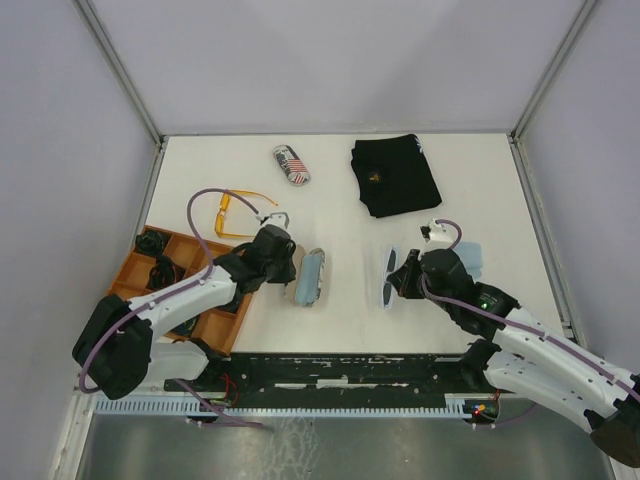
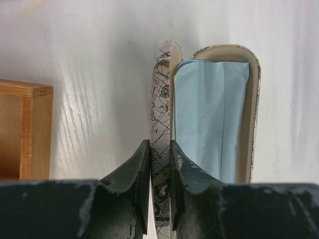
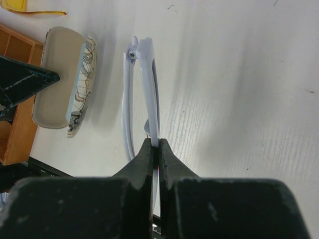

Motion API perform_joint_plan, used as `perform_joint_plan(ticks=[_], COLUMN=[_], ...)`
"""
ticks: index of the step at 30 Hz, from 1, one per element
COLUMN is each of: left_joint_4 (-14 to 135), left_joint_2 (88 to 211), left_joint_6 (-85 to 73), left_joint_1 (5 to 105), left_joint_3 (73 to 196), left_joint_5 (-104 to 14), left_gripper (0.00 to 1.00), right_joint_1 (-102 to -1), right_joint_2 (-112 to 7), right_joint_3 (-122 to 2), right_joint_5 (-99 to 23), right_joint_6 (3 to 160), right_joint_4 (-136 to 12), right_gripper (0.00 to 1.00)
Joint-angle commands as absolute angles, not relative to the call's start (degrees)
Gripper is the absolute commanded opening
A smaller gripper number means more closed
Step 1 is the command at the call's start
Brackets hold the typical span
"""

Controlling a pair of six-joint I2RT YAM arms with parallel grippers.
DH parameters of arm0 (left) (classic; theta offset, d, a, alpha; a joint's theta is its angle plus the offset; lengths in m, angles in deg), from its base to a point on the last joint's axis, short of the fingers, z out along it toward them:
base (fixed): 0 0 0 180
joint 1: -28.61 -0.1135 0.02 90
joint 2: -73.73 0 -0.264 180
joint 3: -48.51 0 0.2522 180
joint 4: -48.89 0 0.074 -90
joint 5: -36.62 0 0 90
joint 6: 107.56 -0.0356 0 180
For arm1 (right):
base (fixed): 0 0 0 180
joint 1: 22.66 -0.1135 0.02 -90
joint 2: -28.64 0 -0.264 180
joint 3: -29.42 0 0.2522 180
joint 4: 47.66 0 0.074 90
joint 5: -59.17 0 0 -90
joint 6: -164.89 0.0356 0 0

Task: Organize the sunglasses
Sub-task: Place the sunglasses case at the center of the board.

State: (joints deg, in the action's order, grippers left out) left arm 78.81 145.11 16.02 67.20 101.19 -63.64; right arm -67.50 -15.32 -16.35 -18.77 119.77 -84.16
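Note:
The white sunglasses [image 1: 388, 277] with dark lenses are folded and held up in the air over the table's middle right. My right gripper [image 1: 400, 281] is shut on their frame; the wrist view shows the white frame [image 3: 144, 84] pinched between the pads of the gripper [image 3: 158, 143]. The orange sunglasses [image 1: 234, 212] lie open at the left rear, free of both grippers, with a corner [image 3: 20, 5] in the right wrist view. My left gripper [image 2: 160, 145] is shut on the raised printed lid [image 2: 160, 99] of an open glasses case [image 1: 308, 279], which is lined with a light blue cloth [image 2: 212, 109].
A wooden compartment tray [image 1: 135, 270] holding dark items sits at the near left, its corner [image 2: 27, 124] close to my left gripper. A second, closed printed case [image 1: 291, 165] and a black folded pouch [image 1: 395, 176] lie at the back. A light blue cloth [image 1: 470, 258] lies behind my right wrist.

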Motion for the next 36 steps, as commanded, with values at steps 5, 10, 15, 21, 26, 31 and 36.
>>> perform_joint_plan(ticks=[5, 10, 15, 21, 26, 31, 36], left_joint_4=[76.12, 75.50, 74.66, 74.14, 73.93, 73.91, 74.04], left_joint_2=[148.93, 149.58, 149.49, 149.03, 148.01, 146.47, 145.15], left_joint_6=[17.59, 19.10, 19.36, 19.61, 20.03, 20.70, 21.22], left_joint_1=[72.39, 74.43, 75.22, 75.76, 76.14, 76.95, 77.54], left_joint_3=[103.07, 103.30, 103.40, 103.41, 103.62, 103.43, 103.15], left_joint_5=[-68.38, -69.14, -67.99, -66.33, -65.11, -64.40, -64.21], left_gripper=[0.24, 0.28, 0.36, 0.45, 0.45, 0.45, 0.46], right_joint_1=[-67.48, -67.48, -67.46, -67.48, -67.48, -67.48, -67.48], right_joint_2=[-14.78, -14.53, -14.25, -13.77, -14.38, -15.40, -17.09], right_joint_3=[-16.45, -16.60, -16.63, -16.75, -16.76, -16.65, -16.90], right_joint_5=[-18.88, -18.85, -18.95, -18.79, -19.37, -20.89, -23.20], right_joint_6=[120.74, 120.72, 121.02, 121.41, 121.97, 123.34, 124.63], right_joint_4=[-81.41, -81.89, -81.94, -82.07, -81.52, -79.83, -77.64], right_gripper=[0.00, 0.00, 0.00, 0.00, 0.00, 0.00, 0.00])
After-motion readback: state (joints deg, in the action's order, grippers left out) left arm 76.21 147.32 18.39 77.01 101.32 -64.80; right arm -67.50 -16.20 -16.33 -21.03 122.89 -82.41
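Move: In the left hand's grip already is the near-left half of the opened sunglasses case. The bare spot of the board where it is to rest lies about 5 cm to that hand's right, 4 cm back and 4 cm below. From the same hand, the white sunglasses are some 19 cm right and level ahead, the orange sunglasses about 16 cm ahead and 10 cm left, and the brown tray's middle 21 cm left and 3 cm back. From the right hand, the spot is some 15 cm left and 1 cm back, 9 cm below. Lowering the case onto the board, the left hand sinks about 2 cm while drawing back and to the right by as much. The fingers then open from their pinch on the shell, still astride it, and the hand drifts some 3 cm farther right, rising about 2 cm late on. The right hand keeps hold of the white sunglasses, easing a centimetre left at the end. ##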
